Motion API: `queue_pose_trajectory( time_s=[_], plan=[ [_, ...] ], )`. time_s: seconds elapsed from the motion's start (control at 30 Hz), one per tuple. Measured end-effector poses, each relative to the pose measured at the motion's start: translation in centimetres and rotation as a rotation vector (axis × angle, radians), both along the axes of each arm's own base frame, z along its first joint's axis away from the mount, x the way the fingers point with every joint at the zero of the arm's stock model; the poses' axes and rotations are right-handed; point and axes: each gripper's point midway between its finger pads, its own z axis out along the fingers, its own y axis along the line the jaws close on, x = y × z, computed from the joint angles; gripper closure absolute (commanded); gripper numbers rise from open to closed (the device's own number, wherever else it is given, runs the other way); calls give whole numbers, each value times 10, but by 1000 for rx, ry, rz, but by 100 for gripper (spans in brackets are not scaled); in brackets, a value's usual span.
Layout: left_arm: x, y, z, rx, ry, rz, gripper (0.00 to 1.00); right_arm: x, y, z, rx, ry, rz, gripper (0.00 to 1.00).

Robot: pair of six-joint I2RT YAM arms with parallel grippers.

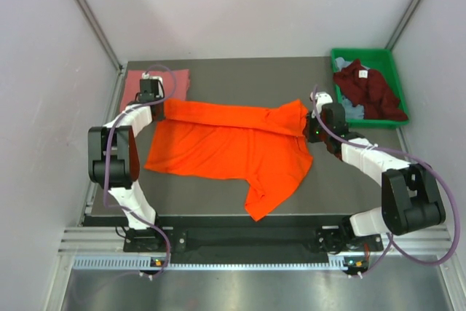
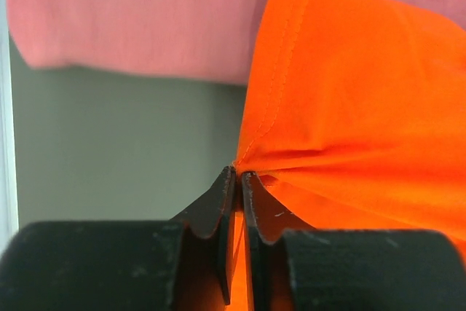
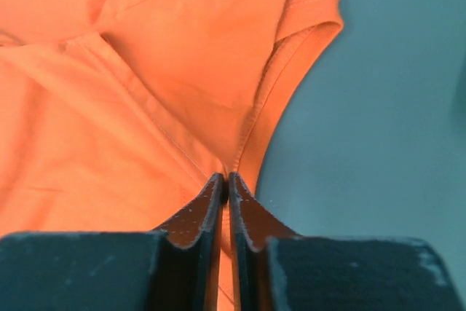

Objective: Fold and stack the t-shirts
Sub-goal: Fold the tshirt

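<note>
The bright orange t-shirt (image 1: 226,147) lies spread on the dark table, its far edge folded over into a band between my two grippers. My left gripper (image 1: 162,109) pinches the shirt's left end; in the left wrist view the jaws (image 2: 239,174) close on orange cloth (image 2: 364,107). My right gripper (image 1: 309,118) holds the right end, with the jaws (image 3: 224,178) shut on the hem by a sleeve (image 3: 145,92). A folded salmon pink t-shirt (image 1: 178,81) sits at the back left, just behind the left gripper. The dark maroon t-shirt (image 1: 368,89) lies over a pale blue-grey one (image 1: 354,111).
A green plastic bin (image 1: 378,56) at the back right holds the maroon and blue-grey shirts, close to my right arm. One sleeve of the orange shirt (image 1: 266,198) reaches toward the table's near edge. White walls close in both sides.
</note>
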Motion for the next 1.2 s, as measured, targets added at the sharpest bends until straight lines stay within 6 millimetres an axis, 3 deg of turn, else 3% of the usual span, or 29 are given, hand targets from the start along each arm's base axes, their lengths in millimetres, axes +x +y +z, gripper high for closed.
queue_pose_trajectory(
  time_s=[0.23, 0.4, 0.7, 0.9, 1.0, 1.1, 1.2],
  plan=[
    [-11, 10, 14, 38, -16, 67, 70, -7, 8, -2, 59, 38, 3, 70],
    [-17, 12, 25, 32, -28, 96, 55, -18, 4, -1, 84, 89, -59, 61],
    [-33, 5, 21, -37, 11, 153, 54, -48, -17, -17, 155, 251, -357, 59],
    [-63, -7, 14, -117, 40, 179, 55, -84, -25, -43, 220, 336, -496, 54],
    [-75, -16, 19, -175, 31, 181, 55, -98, -23, -57, 234, 383, -526, 54],
    [-79, -27, 22, -244, 2, 183, 57, -100, -13, -57, 242, 378, -508, 54],
    [-90, -44, 8, -342, 18, 176, 59, -102, -9, -58, 259, 368, -506, 56]
  ],
)
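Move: Both hands still pinch the ends of the orange t-shirt's folded-over edge. The right hand goes for a stretch of the shirt's right side edge, about 10 cm back, 1 cm to its right and 7 below, with the green bin some 17 cm ahead and 22 to its right. For the left hand, the shirt's near layer is roughly 12 cm back, 3 right and 6 below; the folded pink shirt sits 9 ahead and 2 left. Both grippers let go of the orange shirt's folded edge, opening to nearly half. The right hand then draws back about 10 cm and sinks about 6, turning clockwise some 30 degrees and tipping down until its open fingers straddle the shirt's right side edge from above. The left lifts off a little, then goes back about 9 cm and right about 4 over the near layer, rolling its left side down. ##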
